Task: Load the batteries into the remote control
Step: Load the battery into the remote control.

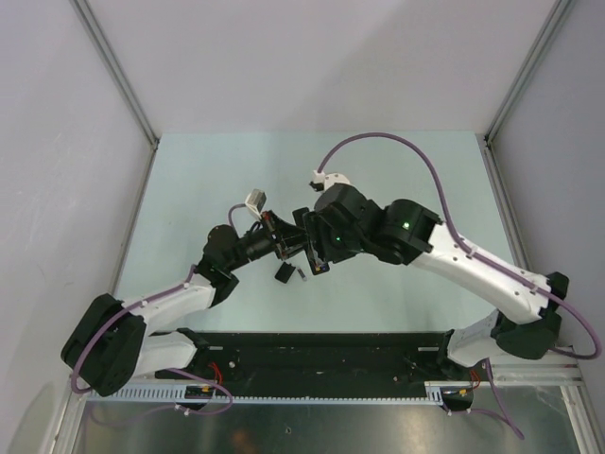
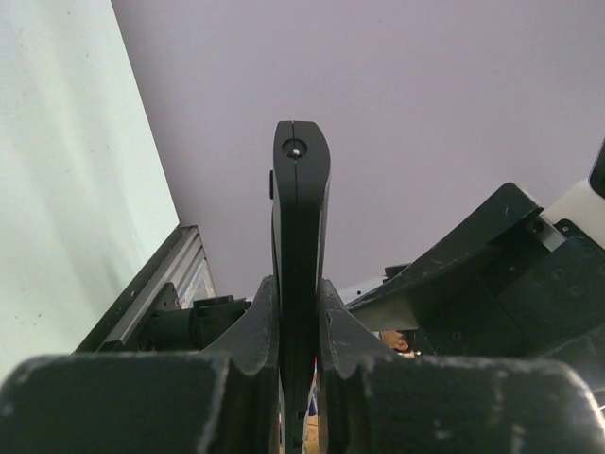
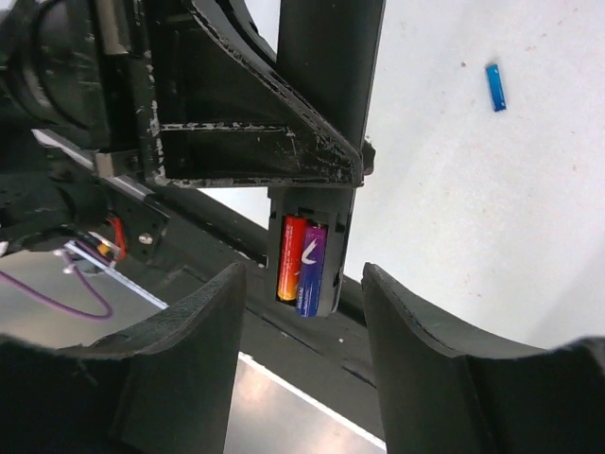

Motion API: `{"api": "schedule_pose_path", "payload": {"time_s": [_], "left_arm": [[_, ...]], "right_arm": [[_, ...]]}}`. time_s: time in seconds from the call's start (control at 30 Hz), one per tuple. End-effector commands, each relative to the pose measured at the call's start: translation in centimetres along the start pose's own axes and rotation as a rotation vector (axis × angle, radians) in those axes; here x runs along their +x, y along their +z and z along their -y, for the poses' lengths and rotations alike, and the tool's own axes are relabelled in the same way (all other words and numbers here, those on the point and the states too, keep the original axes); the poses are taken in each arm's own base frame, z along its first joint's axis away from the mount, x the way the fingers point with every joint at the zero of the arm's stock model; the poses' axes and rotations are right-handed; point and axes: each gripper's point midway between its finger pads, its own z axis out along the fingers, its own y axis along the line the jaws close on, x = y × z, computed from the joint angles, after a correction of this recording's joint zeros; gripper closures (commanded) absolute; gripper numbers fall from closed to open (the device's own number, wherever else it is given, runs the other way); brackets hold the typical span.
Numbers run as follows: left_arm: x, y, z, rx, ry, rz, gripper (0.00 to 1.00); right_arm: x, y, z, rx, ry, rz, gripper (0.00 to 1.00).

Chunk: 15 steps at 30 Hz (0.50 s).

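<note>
My left gripper [image 2: 301, 312] is shut on the remote control [image 2: 301, 218], a slim black bar held edgewise and pointing away from the wrist. In the right wrist view the remote control [image 3: 326, 76] hangs with its open battery bay facing the camera. Two batteries lie side by side in the bay: a red-orange one [image 3: 289, 257] and a purple one [image 3: 311, 270], whose lower end reaches the bay's edge. My right gripper [image 3: 302, 288] stands open just in front of the bay, holding nothing. Another blue battery [image 3: 494, 87] lies loose on the table. In the top view both grippers meet mid-table [image 1: 301, 248].
A small black panel [image 1: 283, 273] lies on the pale green table [image 1: 189, 189] just in front of the grippers, with a tiny grey-blue piece [image 1: 301, 274] beside it. The black base rail [image 1: 312, 355] runs along the near edge. Grey walls enclose the table.
</note>
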Motion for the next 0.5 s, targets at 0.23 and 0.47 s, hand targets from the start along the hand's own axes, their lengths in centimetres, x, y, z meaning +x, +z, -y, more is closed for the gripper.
{"api": "schedule_pose_path", "payload": {"time_s": [0.23, 0.47], "left_arm": [[1.3, 0.1, 2.1, 0.071, 0.025, -0.099, 1.00], [2.3, 0.3, 2.2, 0.072, 0.022, -0.187, 1.00]], "right_arm": [[-2.3, -3.5, 0.2, -0.428, 0.226, 0.301, 0.27], [-1.5, -4.8, -0.8, -0.594, 0.168, 0.391, 0.23]]}}
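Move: The purple battery in the remote's open compartment lies about 2 cm left, 1 cm back and 3 cm below the right hand; the red battery beside it is about 3 cm left, also 1 cm back and 3 cm below. On the table some 25 cm down and 10 cm farther out, the battery cover lies about 12 cm left and the loose battery 7 cm left. From the left hand, the purple battery is about 4 cm right, 5 cm back and 1 cm lower. Draw the right gripper off to the right, away from the two batteries, by about 4 cm, then let it ease back towards the base and a little left. Roll it some 30 degrees as it goes, so the fingers swing from steeply down to slanting left, and spread them wider. Keep the remote pinched in the left gripper and bring it 1.5 cm back, turning slightly clockwise. ##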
